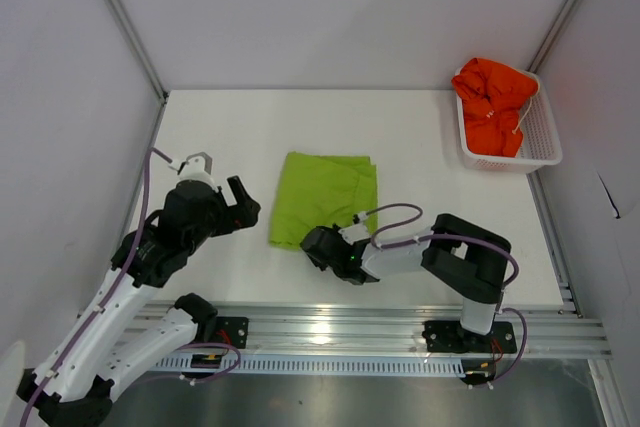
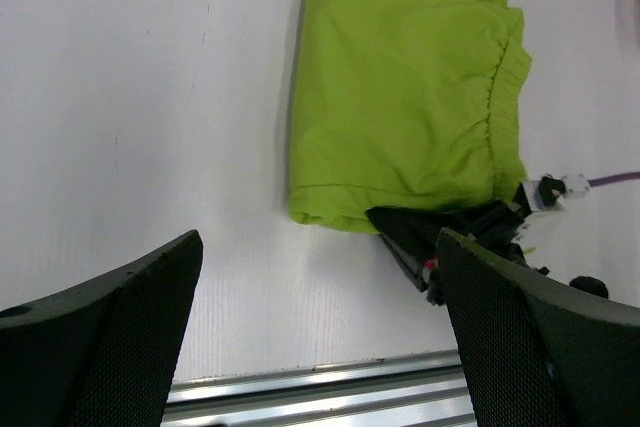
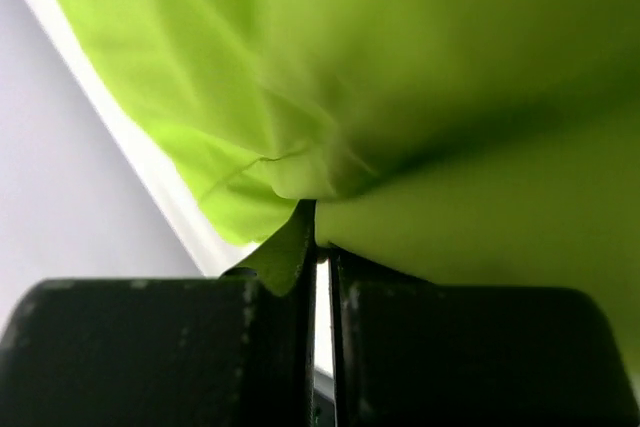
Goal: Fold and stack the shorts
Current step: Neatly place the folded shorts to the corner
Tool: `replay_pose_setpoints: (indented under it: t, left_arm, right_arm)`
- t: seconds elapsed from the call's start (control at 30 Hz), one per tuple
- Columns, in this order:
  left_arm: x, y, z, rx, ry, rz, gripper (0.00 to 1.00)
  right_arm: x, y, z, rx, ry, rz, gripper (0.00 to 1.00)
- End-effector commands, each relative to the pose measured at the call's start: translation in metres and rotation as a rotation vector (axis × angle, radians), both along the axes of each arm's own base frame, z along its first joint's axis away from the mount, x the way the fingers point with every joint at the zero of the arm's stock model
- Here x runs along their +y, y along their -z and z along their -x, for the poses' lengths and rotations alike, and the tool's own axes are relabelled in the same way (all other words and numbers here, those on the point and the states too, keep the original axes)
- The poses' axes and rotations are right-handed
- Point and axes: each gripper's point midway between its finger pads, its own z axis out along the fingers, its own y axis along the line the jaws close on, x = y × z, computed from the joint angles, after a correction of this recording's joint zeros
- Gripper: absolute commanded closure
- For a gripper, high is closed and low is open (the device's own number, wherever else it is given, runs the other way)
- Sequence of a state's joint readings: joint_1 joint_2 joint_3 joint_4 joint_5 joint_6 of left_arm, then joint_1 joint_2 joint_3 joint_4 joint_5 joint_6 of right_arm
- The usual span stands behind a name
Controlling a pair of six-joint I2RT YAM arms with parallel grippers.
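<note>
The lime green shorts (image 1: 322, 195) lie folded flat in the middle of the table. My right gripper (image 1: 316, 243) sits at their near edge, shut on a pinch of the green fabric (image 3: 300, 237). In the left wrist view the green shorts (image 2: 400, 97) show at upper right, with the right gripper (image 2: 440, 232) at their near corner. My left gripper (image 1: 222, 187) hovers open to the left of the shorts, nothing between its fingers (image 2: 110, 337). The orange-red shorts (image 1: 492, 102) lie bunched in the white mesh basket (image 1: 540, 142) at the back right.
Grey enclosure walls stand on the left, back and right sides. An aluminium rail (image 1: 380, 332) runs along the near table edge, also seen as the rail (image 2: 320, 392) in the left wrist view. A purple cable (image 1: 395, 212) loops over the right arm.
</note>
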State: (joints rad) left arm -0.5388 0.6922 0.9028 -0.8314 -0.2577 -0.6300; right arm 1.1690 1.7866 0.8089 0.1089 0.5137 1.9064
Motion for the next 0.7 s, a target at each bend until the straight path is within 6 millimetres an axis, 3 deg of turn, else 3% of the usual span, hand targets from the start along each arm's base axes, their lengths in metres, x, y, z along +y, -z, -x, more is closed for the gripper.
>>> replay_pose_setpoints:
  t: [0.0,0.1,0.17,0.2,0.27,0.3,0.33,0.4,0.43,0.53,0.57,0.67]
  left_arm:
    - [0.007,-0.02,-0.004,-0.049,-0.018,-0.017,0.01]
    - [0.008,-0.026,-0.005,-0.062,-0.027,-0.017,0.01]
    - [0.009,-0.026,-0.006,-0.066,-0.029,-0.018,0.01]
    - [0.009,-0.024,-0.006,-0.063,-0.03,-0.018,0.01]
    - [0.008,-0.023,-0.007,-0.061,-0.029,-0.017,0.01]
    - [0.007,-0.019,-0.007,-0.054,-0.027,-0.018,0.01]
    - [0.006,-0.019,-0.007,-0.057,-0.025,-0.014,0.01]
    - [0.004,-0.013,-0.008,-0.049,-0.02,-0.011,0.01]
    - [0.003,-0.013,-0.01,-0.053,-0.02,-0.006,0.01]
    - [-0.002,-0.007,-0.013,-0.039,-0.01,-0.003,0.01]
    - [-0.003,-0.007,-0.013,-0.036,-0.008,-0.001,0.01]
    - [-0.003,-0.004,-0.014,-0.031,-0.004,-0.014,0.01]
  right_arm:
    - [0.056,-0.011,0.02,-0.036,-0.268,0.01,1.0]
    - [0.091,-0.02,0.059,-0.106,-0.511,-0.012,1.0]
    - [0.09,-0.015,0.076,-0.148,-0.65,0.056,1.0]
    - [0.086,-0.017,0.084,-0.157,-0.696,0.079,1.0]
    - [0.058,0.005,0.103,-0.117,-0.775,0.168,1.0]
    - [0.048,0.001,0.108,-0.131,-0.801,0.17,1.0]
    - [0.019,0.023,0.115,-0.086,-0.815,0.215,1.0]
    - [-0.01,0.034,0.112,-0.054,-0.795,0.228,1.0]
    - [-0.033,0.04,0.102,-0.019,-0.766,0.229,1.0]
    - [-0.058,0.042,0.081,-0.015,-0.778,0.28,1.0]
    - [-0.061,0.036,0.061,-0.03,-0.743,0.301,1.0]
    - [-0.071,0.034,0.036,-0.033,-0.762,0.398,0.96]
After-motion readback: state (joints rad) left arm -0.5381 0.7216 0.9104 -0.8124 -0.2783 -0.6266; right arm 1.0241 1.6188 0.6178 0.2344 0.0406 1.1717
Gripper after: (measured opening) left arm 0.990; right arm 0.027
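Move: Pinched still in the right hand is the near edge of the folded shorts; their middle lies about 12 cm ahead of that hand and 3 cm to its right, at about its height. The table's near-left corner is some 46 cm to its left and 13 cm back. From the open left hand the shorts' middle is about 13 cm ahead, 21 cm right and 20 cm below. Sweeping the pinched shorts low over the table, the right hand arcs left about 7 cm and round back towards the near edge, some 10 cm, then swings right about 11 cm and forward again about 6 cm. It turns roughly 40 degrees counter-clockwise on the way, fingers staying shut on the cloth. ##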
